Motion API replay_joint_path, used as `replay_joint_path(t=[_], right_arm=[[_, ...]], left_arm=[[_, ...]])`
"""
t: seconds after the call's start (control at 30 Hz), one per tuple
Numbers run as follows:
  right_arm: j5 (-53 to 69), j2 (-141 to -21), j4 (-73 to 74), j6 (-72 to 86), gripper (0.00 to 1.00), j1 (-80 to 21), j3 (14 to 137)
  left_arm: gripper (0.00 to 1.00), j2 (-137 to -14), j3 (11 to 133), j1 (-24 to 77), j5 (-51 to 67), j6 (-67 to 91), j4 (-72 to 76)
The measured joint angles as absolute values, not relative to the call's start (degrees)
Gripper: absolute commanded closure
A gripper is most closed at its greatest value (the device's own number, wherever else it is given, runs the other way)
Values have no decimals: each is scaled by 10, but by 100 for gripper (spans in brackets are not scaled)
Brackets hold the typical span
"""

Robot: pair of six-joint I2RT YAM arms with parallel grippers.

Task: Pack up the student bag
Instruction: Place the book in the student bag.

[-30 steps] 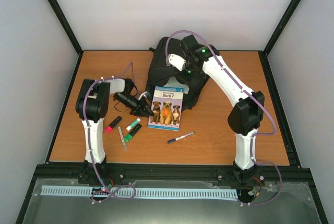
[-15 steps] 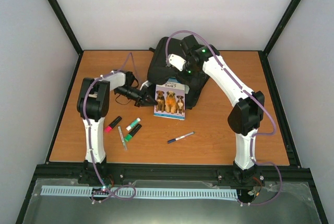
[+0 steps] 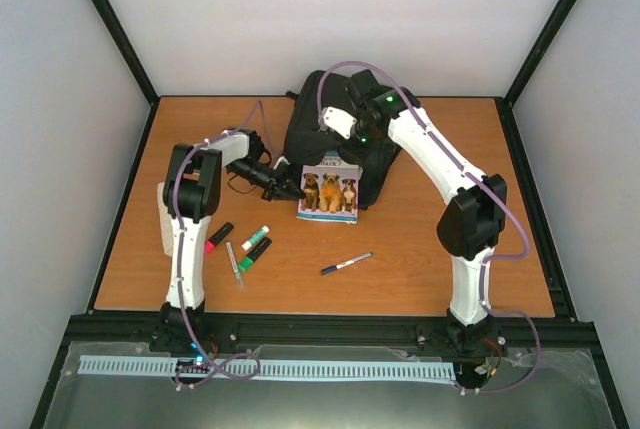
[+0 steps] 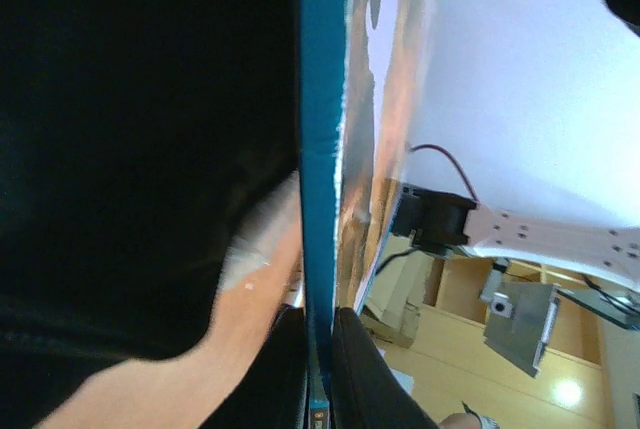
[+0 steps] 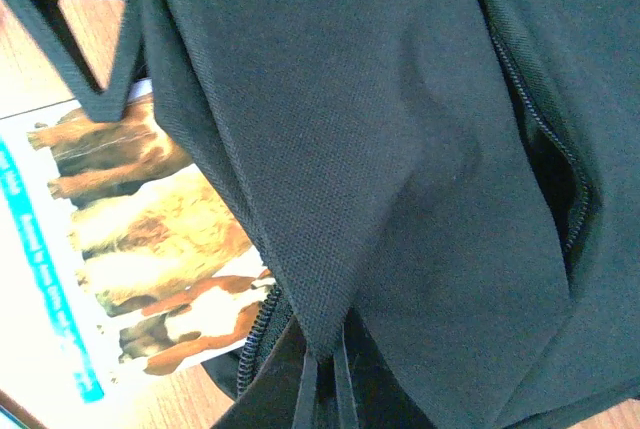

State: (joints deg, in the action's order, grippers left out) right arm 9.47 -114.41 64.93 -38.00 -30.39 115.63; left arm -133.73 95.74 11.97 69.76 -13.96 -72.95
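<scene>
The student bag point(image 3: 310, 139), a big black backpack, lies at the back middle of the table. My right gripper point(image 3: 342, 125) is shut on a fold of its fabric point(image 5: 400, 149) and holds the flap up beside the zip point(image 5: 255, 334); the gripper point(image 5: 325, 389) pinches the cloth at the frame's bottom. A book point(image 3: 331, 193) with dogs on its cover stands tilted at the bag's mouth. My left gripper point(image 3: 291, 190) is shut on the book's left edge. In the left wrist view the teal edge of the book point(image 4: 320, 149) runs up from the gripper point(image 4: 320, 374), with the black bag point(image 4: 130, 149) to its left.
On the wooden table point(image 3: 420, 269) in front of the left arm lie a pink marker point(image 3: 215, 237), a green marker, a white-and-green glue stick and a silver pen point(image 3: 234, 264). A blue pen point(image 3: 346, 264) lies near the middle. Black frame rails border the table.
My left gripper closed on the book, raised its edge and carried it back and to the right, up to the bag's mouth. The right gripper kept holding the flap.
</scene>
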Motion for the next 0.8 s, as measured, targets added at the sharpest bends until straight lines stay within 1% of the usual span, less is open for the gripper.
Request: replay_joint_path(t=[0.2,0.3,0.33,0.43,0.6,0.7,0.8], right_arm=[[94,-1141,647,-385,97,-304,1136],[94,-1138,646,-387,97,-304,1129],[94,-1137,645,-387,97,-304,1128],[92,-1129,644,-390,97,-304,1121],[84,-1102,636,-401,97,-303,1088],[77,-1071,624,-414,97,-299,1042],[68,-1037,615,-430,97,-296,994]], left_arm=[[76,-1369,1014,123,616,-105,-720],[58,-1366,1019,124,590,-91,-717],[55,-1362,1015,124,584,-88,-716],[52,-1335,991,124,566,-85,-708],[49,-1267,930,109,535,-87,-693],[48,-1236,908,91,520,-94,-693],[50,-1219,896,70,503,-107,-695]])
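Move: The left hand still pinches the left edge of the book, whose middle is some 6 cm to its right and 1 cm ahead, slightly lower. The bag mouth gapes about 6 cm ahead and 8 cm right, level with it; the white-green marker lies 10 cm back and 10 cm left, on the table some 6 cm below. From the right hand, which holds up the bag's flap, the book's middle is roughly 6 cm back, 4 cm left and 14 cm down. Down about 3 cm and a little forward, the left hand carries the book's edge towards the bag mouth, then opens halfway to release the book, rises again and backs off some 6 cm to the left, its left side tilting up. The right hand keeps its pinch on the flap, dipping slightly, then drags the bag about 5 cm back and to the right. ##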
